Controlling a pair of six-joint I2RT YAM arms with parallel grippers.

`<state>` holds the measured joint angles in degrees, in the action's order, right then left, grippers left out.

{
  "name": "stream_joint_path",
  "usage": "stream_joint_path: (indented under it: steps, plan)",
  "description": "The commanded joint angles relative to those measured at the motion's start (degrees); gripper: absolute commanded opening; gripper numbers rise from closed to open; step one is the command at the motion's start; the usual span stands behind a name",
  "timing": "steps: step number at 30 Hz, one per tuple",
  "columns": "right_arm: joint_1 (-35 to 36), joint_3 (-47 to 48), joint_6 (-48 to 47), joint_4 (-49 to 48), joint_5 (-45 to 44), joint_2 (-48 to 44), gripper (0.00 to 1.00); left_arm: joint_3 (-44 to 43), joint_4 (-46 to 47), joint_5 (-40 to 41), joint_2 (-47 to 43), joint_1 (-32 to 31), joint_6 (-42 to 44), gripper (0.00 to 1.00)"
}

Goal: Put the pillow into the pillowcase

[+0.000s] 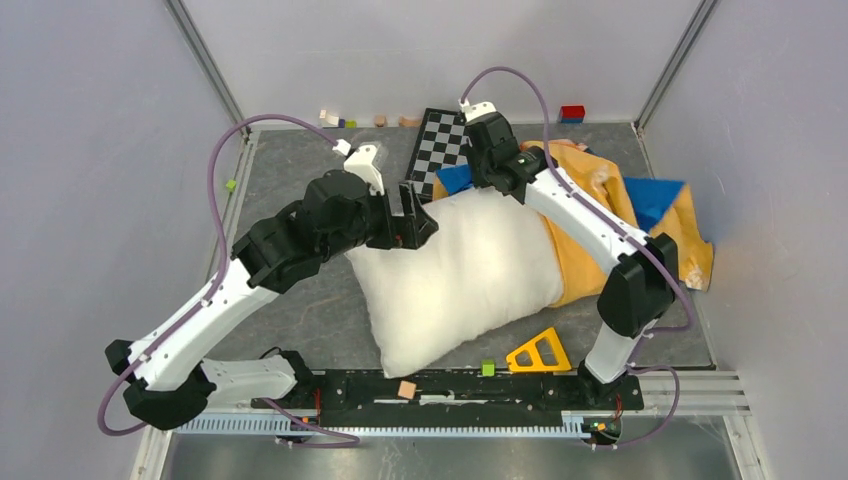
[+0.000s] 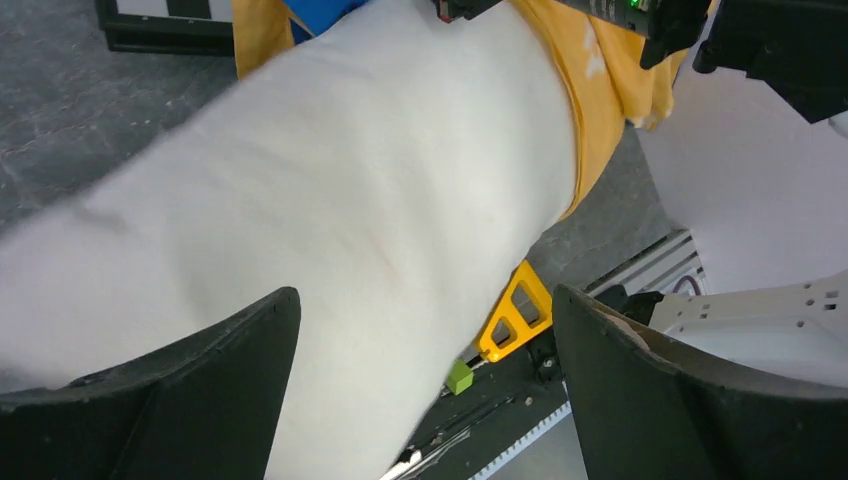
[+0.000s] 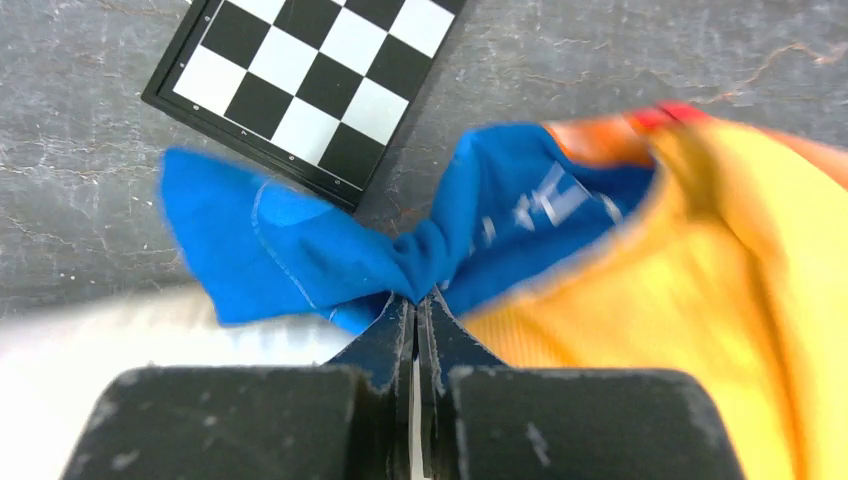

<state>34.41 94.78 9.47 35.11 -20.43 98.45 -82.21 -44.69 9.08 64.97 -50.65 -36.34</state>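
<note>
The off-white pillow (image 1: 460,275) lies slantwise mid-table, its right end inside the orange-yellow pillowcase (image 1: 690,240). My left gripper (image 1: 415,225) is open at the pillow's upper left corner. In the left wrist view its jaws (image 2: 425,295) stand wide over the pillow (image 2: 350,180), with the pillowcase (image 2: 610,70) beyond. My right gripper (image 1: 500,180) is at the pillow's far edge. In the right wrist view it (image 3: 420,298) is shut on a bunch of blue fabric (image 3: 300,265) next to the pillowcase (image 3: 720,300). I cannot tell whether orange fabric is also pinched.
A chessboard (image 1: 440,145) lies behind the pillow, close to the right gripper. A yellow triangle (image 1: 538,353) and a green cube (image 1: 488,368) sit at the near rail. Blue cloth (image 1: 655,200) shows at the pillowcase's right. Small blocks (image 1: 335,120) and a red block (image 1: 572,113) line the back edge.
</note>
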Motion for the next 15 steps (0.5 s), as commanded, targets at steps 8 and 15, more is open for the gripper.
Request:
stream_joint_path:
  steps: [8,15]
  plan:
    - [-0.84,10.22,-1.21,-4.7,4.26,1.55,0.05,16.34,-3.61,10.42,-6.2,0.06,-4.16,1.0]
    - [-0.84,5.89,-1.7,-1.19,1.36,-7.37,0.48,29.06,5.04,7.41,-5.28,6.11,-8.09,1.0]
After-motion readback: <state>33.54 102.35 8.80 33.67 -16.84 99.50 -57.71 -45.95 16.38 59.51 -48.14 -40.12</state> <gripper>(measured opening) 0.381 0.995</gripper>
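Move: The left hand hovers empty over the pillow: the pillow's middle is about 22 cm below it, 6 cm to its right and 2 cm back; the green block lies 19 cm back and 12 cm right, the yellow triangle 16 cm back and 22 cm right. The right hand's shut tips pinch the pillowcase's blue edge. From it the pillow's middle is some 22 cm back, 1 cm left and 15 cm below, the chessboard 11 cm ahead, 5 cm left and 20 cm below. Down about 15 cm and some 6 cm to its left goes the left hand, towards the pillow's left part, fingers kept wide open, the wrist rolling and turning some 20 degrees with its left side lifting. The right hand dips 2 cm while easing forward, then climbs about 7 cm from its lowest point, its fingers opening to let go of the blue edge. ##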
